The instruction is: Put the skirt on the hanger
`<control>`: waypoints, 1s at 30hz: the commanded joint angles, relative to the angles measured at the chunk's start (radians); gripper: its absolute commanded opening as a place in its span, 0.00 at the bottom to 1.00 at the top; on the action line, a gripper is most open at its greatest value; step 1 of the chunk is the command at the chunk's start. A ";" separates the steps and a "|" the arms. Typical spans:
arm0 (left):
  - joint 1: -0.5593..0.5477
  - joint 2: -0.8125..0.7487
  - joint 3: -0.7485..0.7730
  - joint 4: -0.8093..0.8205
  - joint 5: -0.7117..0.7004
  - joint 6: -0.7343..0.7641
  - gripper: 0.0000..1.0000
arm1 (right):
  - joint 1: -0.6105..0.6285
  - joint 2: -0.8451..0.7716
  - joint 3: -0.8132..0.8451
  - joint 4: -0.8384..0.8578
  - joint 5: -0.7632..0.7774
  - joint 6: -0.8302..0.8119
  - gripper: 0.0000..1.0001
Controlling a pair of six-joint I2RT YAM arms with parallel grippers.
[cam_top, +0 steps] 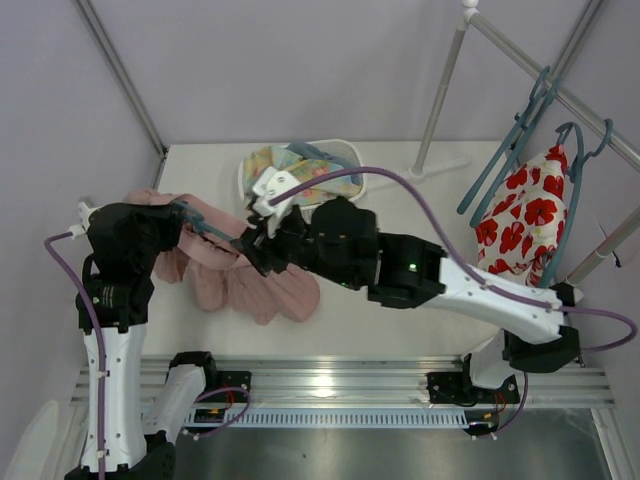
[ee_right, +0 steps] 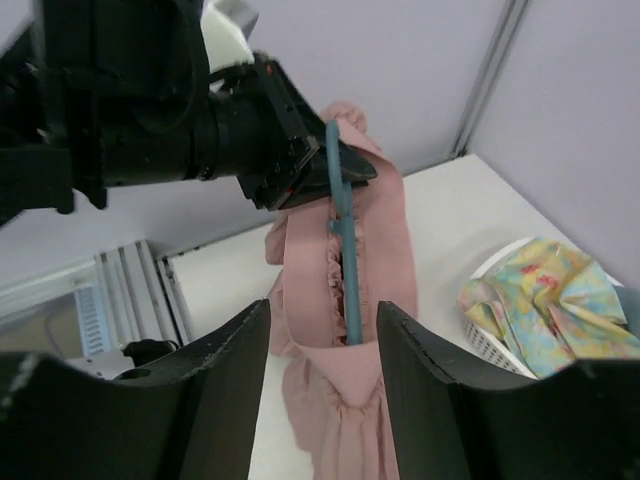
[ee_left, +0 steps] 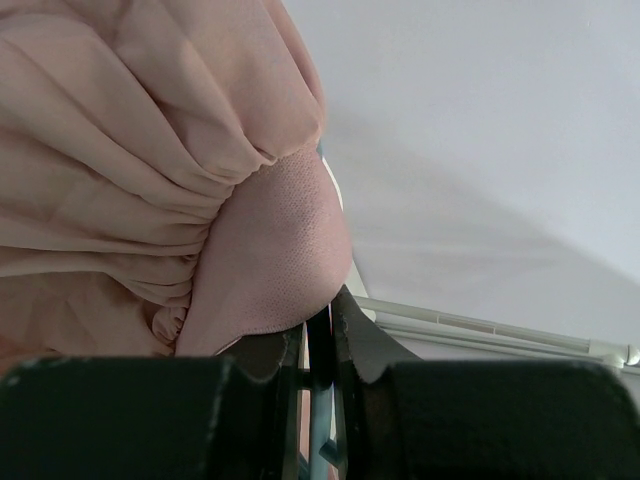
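Observation:
The dusty-pink skirt (cam_top: 265, 285) hangs in folds at the table's left, its waistband looped over the teal hanger (cam_top: 205, 228). My left gripper (cam_top: 185, 215) is shut on the hanger; in the left wrist view the hanger's teal bar (ee_left: 320, 420) runs between the nearly touching fingers, with the skirt (ee_left: 150, 150) bunched above. My right gripper (ee_right: 323, 310) is open, its fingers short of the hanger (ee_right: 340, 220) and the skirt's waistband (ee_right: 390, 230), with nothing between them. From above, the right gripper (cam_top: 250, 240) sits near the skirt's upper edge.
A white basket (cam_top: 352, 152) holding a pastel floral cloth (cam_top: 305, 170) stands at the back of the table. A rack at the right carries spare teal hangers (cam_top: 510, 150) and a white cloth with red flowers (cam_top: 525, 215). Its upright pole (cam_top: 440, 95) rises near the back.

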 commanded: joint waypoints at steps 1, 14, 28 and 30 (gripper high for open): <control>-0.005 -0.018 0.017 0.062 0.011 0.022 0.00 | -0.012 0.142 0.065 -0.055 -0.049 -0.110 0.52; -0.006 -0.047 0.012 0.073 0.058 0.009 0.00 | -0.052 0.271 0.099 -0.016 -0.062 -0.156 0.49; -0.006 -0.049 -0.008 0.090 0.097 -0.001 0.00 | -0.067 0.243 0.113 0.016 -0.077 -0.201 0.50; -0.006 -0.047 -0.005 0.094 0.108 -0.010 0.00 | -0.071 0.255 0.118 0.013 -0.075 -0.207 0.51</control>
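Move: The skirt's waistband, at its near lip around the hanger's lower end, lies about 18 cm below the right hand, 4 cm left and 2 cm ahead. The hanger's middle, in the left hand's grip, is some 16 cm left, 8 cm ahead and 9 cm below; the basket sits about 18 cm ahead, 8 cm right, 38 cm below. From the left hand the waistband lip is roughly 13 cm right, 7 cm back, 9 cm below. Half-open, the right hand drops about 11 cm and shifts 7 left towards the waistband, fingers tipping down. ##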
